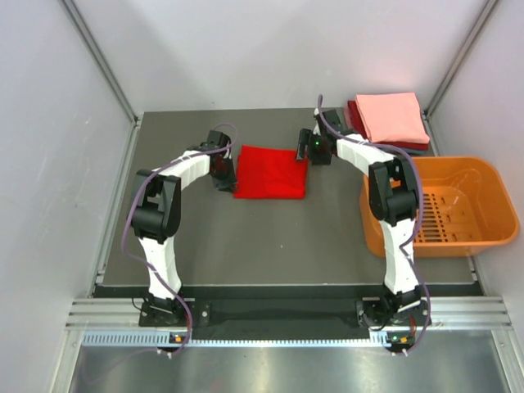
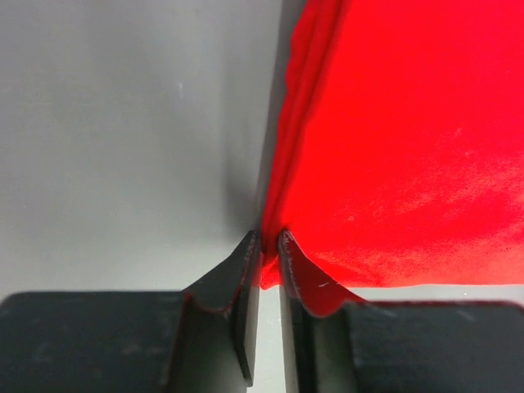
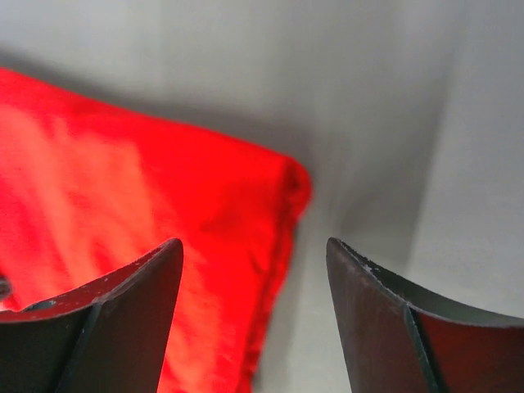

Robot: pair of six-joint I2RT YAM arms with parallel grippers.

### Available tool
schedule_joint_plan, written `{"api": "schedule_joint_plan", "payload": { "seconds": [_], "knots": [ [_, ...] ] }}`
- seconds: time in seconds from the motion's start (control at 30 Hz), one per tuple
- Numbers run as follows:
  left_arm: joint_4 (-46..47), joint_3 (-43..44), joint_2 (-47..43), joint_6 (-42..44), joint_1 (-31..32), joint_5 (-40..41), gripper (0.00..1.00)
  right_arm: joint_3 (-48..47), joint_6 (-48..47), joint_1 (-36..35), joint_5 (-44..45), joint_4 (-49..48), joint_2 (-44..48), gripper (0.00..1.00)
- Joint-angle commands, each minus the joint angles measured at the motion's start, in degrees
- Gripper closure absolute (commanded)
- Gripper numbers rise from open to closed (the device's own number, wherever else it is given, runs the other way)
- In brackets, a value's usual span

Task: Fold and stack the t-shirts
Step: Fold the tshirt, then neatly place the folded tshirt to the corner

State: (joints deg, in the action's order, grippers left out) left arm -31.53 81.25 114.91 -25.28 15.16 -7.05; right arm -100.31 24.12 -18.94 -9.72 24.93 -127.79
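A bright red t-shirt (image 1: 270,172) lies folded into a rectangle on the dark mat. My left gripper (image 1: 228,184) is at its left edge. In the left wrist view that gripper (image 2: 268,237) has its jaws pinched on the near corner of the red t-shirt (image 2: 409,147). My right gripper (image 1: 304,154) sits at the shirt's far right corner. In the right wrist view this gripper (image 3: 254,246) stands open, its fingers astride the red t-shirt's (image 3: 123,205) edge without touching it. A salmon-pink folded shirt (image 1: 391,117) tops a stack at the back right, over a dark red one (image 1: 354,115).
An orange plastic basket (image 1: 483,176) stands at the right edge of the mat, close beside the right arm. A grey-blue layer (image 1: 412,147) shows under the stack. White walls close in the table on the left, back and right.
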Motion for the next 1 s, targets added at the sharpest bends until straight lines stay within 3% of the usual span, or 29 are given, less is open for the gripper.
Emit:
{"api": "schedule_joint_plan", "payload": {
  "seconds": [0.0,0.27,0.63,0.87,0.97],
  "knots": [
    [-2.0,1.2,0.1,0.0,-0.3,4.7,0.79,-2.8,1.1,0.3,-3.1,-3.1,-2.5,0.3],
    [-8.3,4.8,-8.6,3.0,-0.3,6.5,0.63,-4.9,-2.1,-0.4,-3.7,-2.5,-6.4,0.37],
    [-10.8,4.0,-21.0,8.8,-0.3,6.5,0.58,-5.2,-5.4,-0.7,-3.0,-4.1,-9.1,0.56],
    [-8.1,-0.6,-23.8,8.7,-0.3,6.5,0.58,-3.6,-8.1,-1.0,-3.2,-10.1,-4.7,1.0],
    [-8.2,-1.5,-23.6,9.1,-0.3,8.4,0.58,-2.3,-8.4,-1.0,-2.0,-11.1,0.0,1.0]
  ]
}}
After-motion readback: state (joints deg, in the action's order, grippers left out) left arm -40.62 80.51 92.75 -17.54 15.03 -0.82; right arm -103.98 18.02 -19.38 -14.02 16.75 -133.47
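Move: The red t-shirt's far right corner lies about 3 cm ahead of the open right fingers, 1 cm left and 2 cm below; the shirt's near right corner is some 8 cm back and 1 cm left. The folded stack sits roughly 20 cm right and 9 cm ahead. The left hand already has the near left corner about 1 cm below its finger point; the far right corner is some 11 cm ahead and 16 cm right of it. The right fingers close on the shirt's far right corner and pinch it, after the hand has eased about 4 cm forward and to the left over the cloth, sinking a centimetre. The left fingers open and let go of the near left corner; that hand climbs some 15 cm, its fingers tilting forward, drifts 3 cm left and a little back, then sinks about 2 cm. ##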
